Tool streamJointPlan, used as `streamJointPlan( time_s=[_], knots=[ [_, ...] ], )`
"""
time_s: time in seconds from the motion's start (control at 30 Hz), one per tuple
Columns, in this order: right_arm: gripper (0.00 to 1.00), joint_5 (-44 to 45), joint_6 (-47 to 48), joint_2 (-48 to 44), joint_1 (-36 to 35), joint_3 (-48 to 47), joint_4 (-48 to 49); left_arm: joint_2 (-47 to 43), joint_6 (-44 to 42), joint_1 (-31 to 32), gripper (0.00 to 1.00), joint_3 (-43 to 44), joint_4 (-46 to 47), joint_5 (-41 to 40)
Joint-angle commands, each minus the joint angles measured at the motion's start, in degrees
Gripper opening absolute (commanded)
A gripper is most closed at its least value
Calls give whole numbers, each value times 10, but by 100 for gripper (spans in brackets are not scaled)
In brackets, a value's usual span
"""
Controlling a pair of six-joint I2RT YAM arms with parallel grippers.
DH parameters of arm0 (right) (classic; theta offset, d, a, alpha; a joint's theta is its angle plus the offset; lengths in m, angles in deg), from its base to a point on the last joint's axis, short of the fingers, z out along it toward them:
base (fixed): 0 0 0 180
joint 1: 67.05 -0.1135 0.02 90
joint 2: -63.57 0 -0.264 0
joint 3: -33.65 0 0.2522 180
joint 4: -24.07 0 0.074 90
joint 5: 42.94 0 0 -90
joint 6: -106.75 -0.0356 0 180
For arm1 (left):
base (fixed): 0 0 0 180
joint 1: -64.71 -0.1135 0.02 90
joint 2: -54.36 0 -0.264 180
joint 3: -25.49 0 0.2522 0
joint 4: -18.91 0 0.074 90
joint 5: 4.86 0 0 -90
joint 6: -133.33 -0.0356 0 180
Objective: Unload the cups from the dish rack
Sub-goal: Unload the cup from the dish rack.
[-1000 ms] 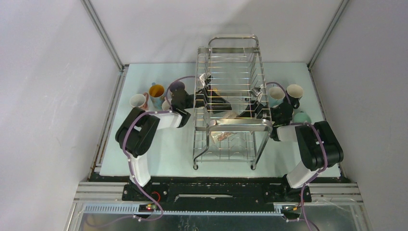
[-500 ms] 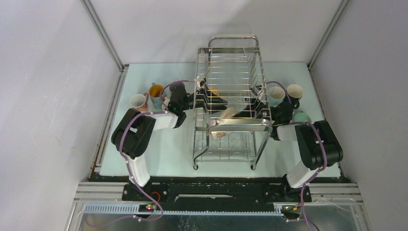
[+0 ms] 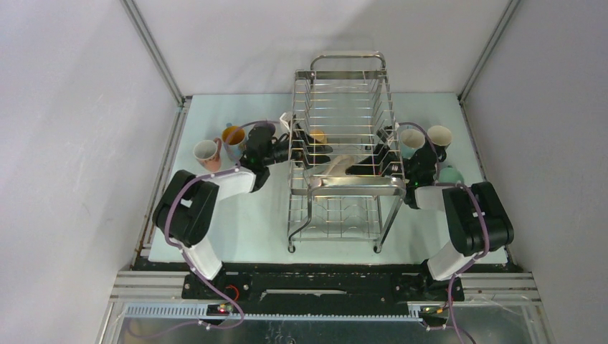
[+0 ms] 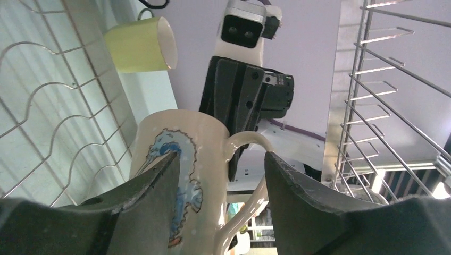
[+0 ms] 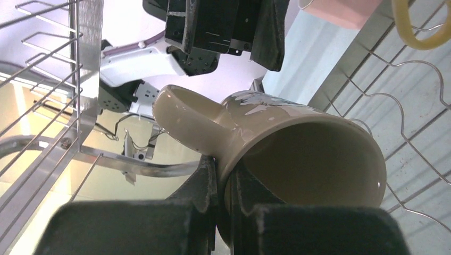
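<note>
A cream mug (image 3: pixel 340 166) with a blue drawing hangs inside the chrome dish rack (image 3: pixel 356 185), on the lower tier. My right gripper (image 5: pixel 224 164) reaches in from the right and is shut on the mug's rim (image 5: pixel 298 143), one finger inside and one outside. My left gripper (image 4: pixel 220 155) is at the rack's left side (image 3: pixel 290 142), open. Its fingers straddle the mug (image 4: pixel 181 159) and its handle, and the right finger stands apart from the handle. Something yellow (image 3: pixel 317 136), perhaps another cup, shows further back in the rack.
On the table left of the rack stand a pink-and-white cup (image 3: pixel 206 151) and a blue cup with an orange inside (image 3: pixel 233 137). Right of it stand a light blue cup (image 3: pixel 411 141), a dark cup with a cream inside (image 3: pixel 439 136) and a pale green one (image 3: pixel 450 174). Rack wires (image 4: pixel 361 79) close in on both grippers.
My left arm has drawn back leftward a little, still reaching into the rack, and its jaws have widened. The cream mug stays in the right gripper, shifted slightly toward the back.
</note>
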Motion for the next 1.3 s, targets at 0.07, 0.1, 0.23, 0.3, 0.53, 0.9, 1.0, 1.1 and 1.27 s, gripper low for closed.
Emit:
streamJointPlan(
  time_s=[0.07,0.1,0.23,0.3,0.53,0.9,1.0,1.1,1.27],
  knots=[
    [0,50,60,-82,5,-28,-98,-55,-38,-12,63,-19,-56,-33],
    [0,51,64,-89,7,-27,-110,-58,-38,-12,63,-20,-58,-34],
    [0,57,65,-109,16,-28,-135,-69,-42,-12,64,-19,-72,-37],
    [0,62,76,-120,23,-28,-160,-74,-47,-12,64,-20,-85,-41],
    [0,73,123,-181,54,-29,-271,-93,-60,-12,67,-26,-119,-49],
    [0,82,151,-250,94,-30,-377,-167,-128,-12,76,-42,-235,-88],
    [0,94,184,-273,102,-38,-444,-189,-150,-15,78,-44,-281,-102],
    [0,108,208,-299,112,-47,-502,-209,-166,-20,81,-49,-318,-115],
    [0,142,261,-332,113,-74,-624,-254,-216,-25,93,-53,-409,-155]
  ],
)
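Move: The right gripper already pinches the beige cup's rim, the body reaching about 5 cm to its left; the rack's open right side is some 12 cm to its right, level with it. Outside, the yellow-green cup stands roughly 18 cm right, 4 cm farther out, 13 cm below. From the left hand the yellow cup, probably its next, lies about 7 cm ahead, 1 cm left and 9 cm down, the beige cup 5 cm right, 2 cm back, 2 cm down. Keep the right gripper shut on the beige cup's rim and carry the cup about 7 cm right towards the rack's open side, rising a couple of centimetres and swinging the hand some 25 degrees clockwise. Meanwhile ease the left gripper away from the cup, 5 cm to the left and then slightly back, rolling its left side up and spreading the fingers wider. ##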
